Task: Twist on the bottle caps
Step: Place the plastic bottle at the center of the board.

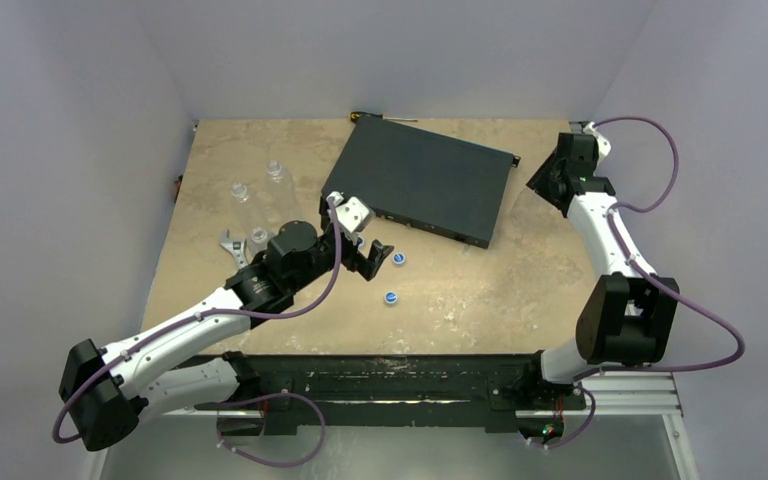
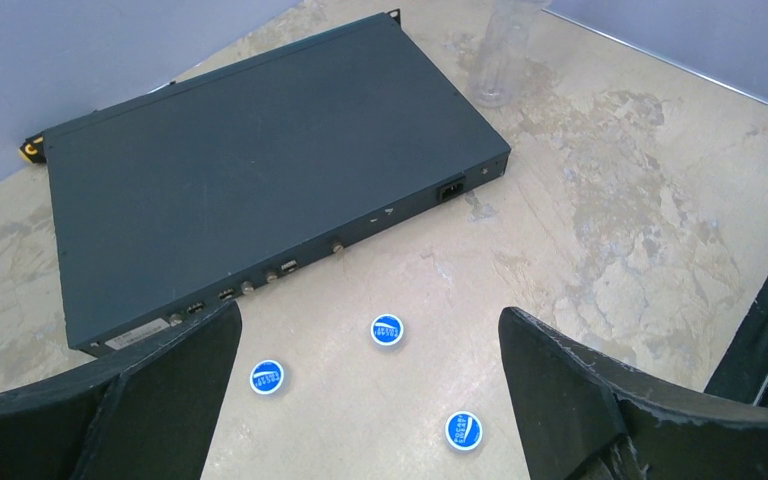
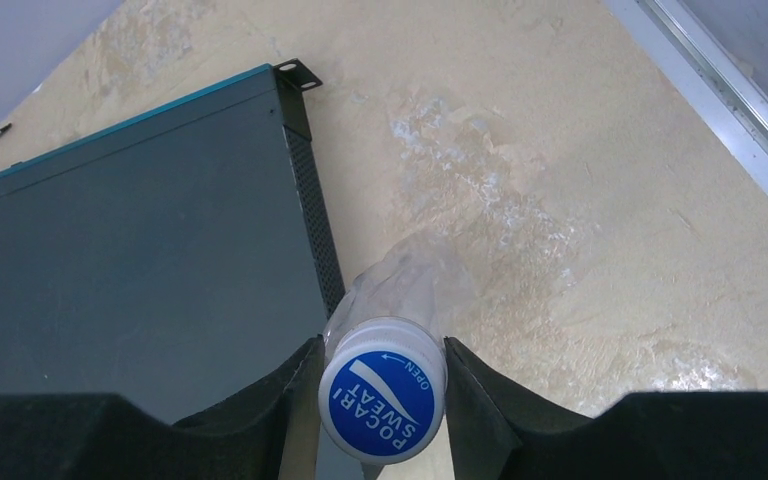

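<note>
Three loose blue bottle caps lie on the table in the left wrist view: one (image 2: 387, 330) in the middle, one (image 2: 267, 377) to the left and one (image 2: 463, 431) nearer right. My left gripper (image 2: 370, 400) hangs above them, open and empty. From above, it (image 1: 372, 258) sits beside two of the caps (image 1: 399, 259) (image 1: 391, 298). My right gripper (image 3: 382, 345) is partly open around a blue-and-white cap (image 3: 382, 400) sitting atop a clear bottle (image 3: 420, 285) by the box's corner. Three clear bottles (image 1: 278, 180) (image 1: 241, 195) (image 1: 258, 238) stand at the left.
A flat black box (image 1: 420, 180) lies across the far middle of the table. A wrench (image 1: 230, 245) rests by the left bottles. A screwdriver (image 1: 360, 117) lies at the far edge. Walls close in on three sides.
</note>
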You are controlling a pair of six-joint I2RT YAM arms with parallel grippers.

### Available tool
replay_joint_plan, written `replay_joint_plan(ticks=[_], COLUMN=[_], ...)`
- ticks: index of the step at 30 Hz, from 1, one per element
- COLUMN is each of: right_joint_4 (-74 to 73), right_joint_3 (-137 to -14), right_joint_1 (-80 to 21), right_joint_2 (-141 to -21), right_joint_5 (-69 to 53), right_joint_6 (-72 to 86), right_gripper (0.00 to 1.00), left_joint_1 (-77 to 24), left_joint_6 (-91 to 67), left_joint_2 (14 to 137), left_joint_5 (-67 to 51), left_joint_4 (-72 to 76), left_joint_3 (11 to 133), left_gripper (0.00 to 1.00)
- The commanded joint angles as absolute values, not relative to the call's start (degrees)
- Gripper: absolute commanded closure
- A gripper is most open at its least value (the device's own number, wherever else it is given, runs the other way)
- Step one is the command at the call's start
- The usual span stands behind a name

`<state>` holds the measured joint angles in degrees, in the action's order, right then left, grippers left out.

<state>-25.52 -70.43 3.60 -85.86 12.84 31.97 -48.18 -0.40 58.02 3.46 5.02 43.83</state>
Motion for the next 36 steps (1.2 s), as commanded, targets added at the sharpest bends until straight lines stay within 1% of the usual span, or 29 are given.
replay_joint_plan(ticks=[1, 9, 14, 27, 36], right_joint_4=[-25.18, -25.92, -26.18, -27.51, -28.30], right_joint_3=[-69.65, -70.84, -71.26, -73.56, -73.92], right_joint_1=[3.52, 3.52, 3.52, 3.50, 3.52], right_joint_2=[-85.78, -86.31, -86.40, -87.85, -87.45], right_joint_5=[13.05, 12.89, 12.60, 12.23, 12.74], right_joint_6=[31.18, 31.44, 31.46, 31.22, 31.14], right_gripper=[0.53, 0.40, 0.36, 0.35, 0.32], left_joint_1=[-47.77, -47.68, -47.64, -47.37, -47.20], left_joint_6=[-0.26, -0.26, -0.26, -0.26, -0.26], left_joint_2=[57.39, 57.33, 57.39, 57.83, 57.75], left_joint_5=[3.93, 3.75, 3.61, 2.58, 2.19], left_joint_4=[6.90, 6.77, 6.73, 6.75, 6.77], left_joint_3=[43.55, 43.42, 43.42, 43.51, 43.51], left_gripper=[0.00, 0.00, 0.00, 0.00, 0.00])
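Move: The right hand holds the capped plastic bottle by its cap, the bottle's middle about 9 cm straight below the fingers. From that hand the black box's middle lies some 23 cm left and 8 cm ahead, 16 cm lower; the nearest loose cap is about 29 cm left and 12 cm back, on the table. From the left hand the bottle lies roughly 34 cm right, 14 cm ahead and 17 cm below. The right fingers open to let go of the bottle's cap, then the hand sinks about 2 cm around it. ##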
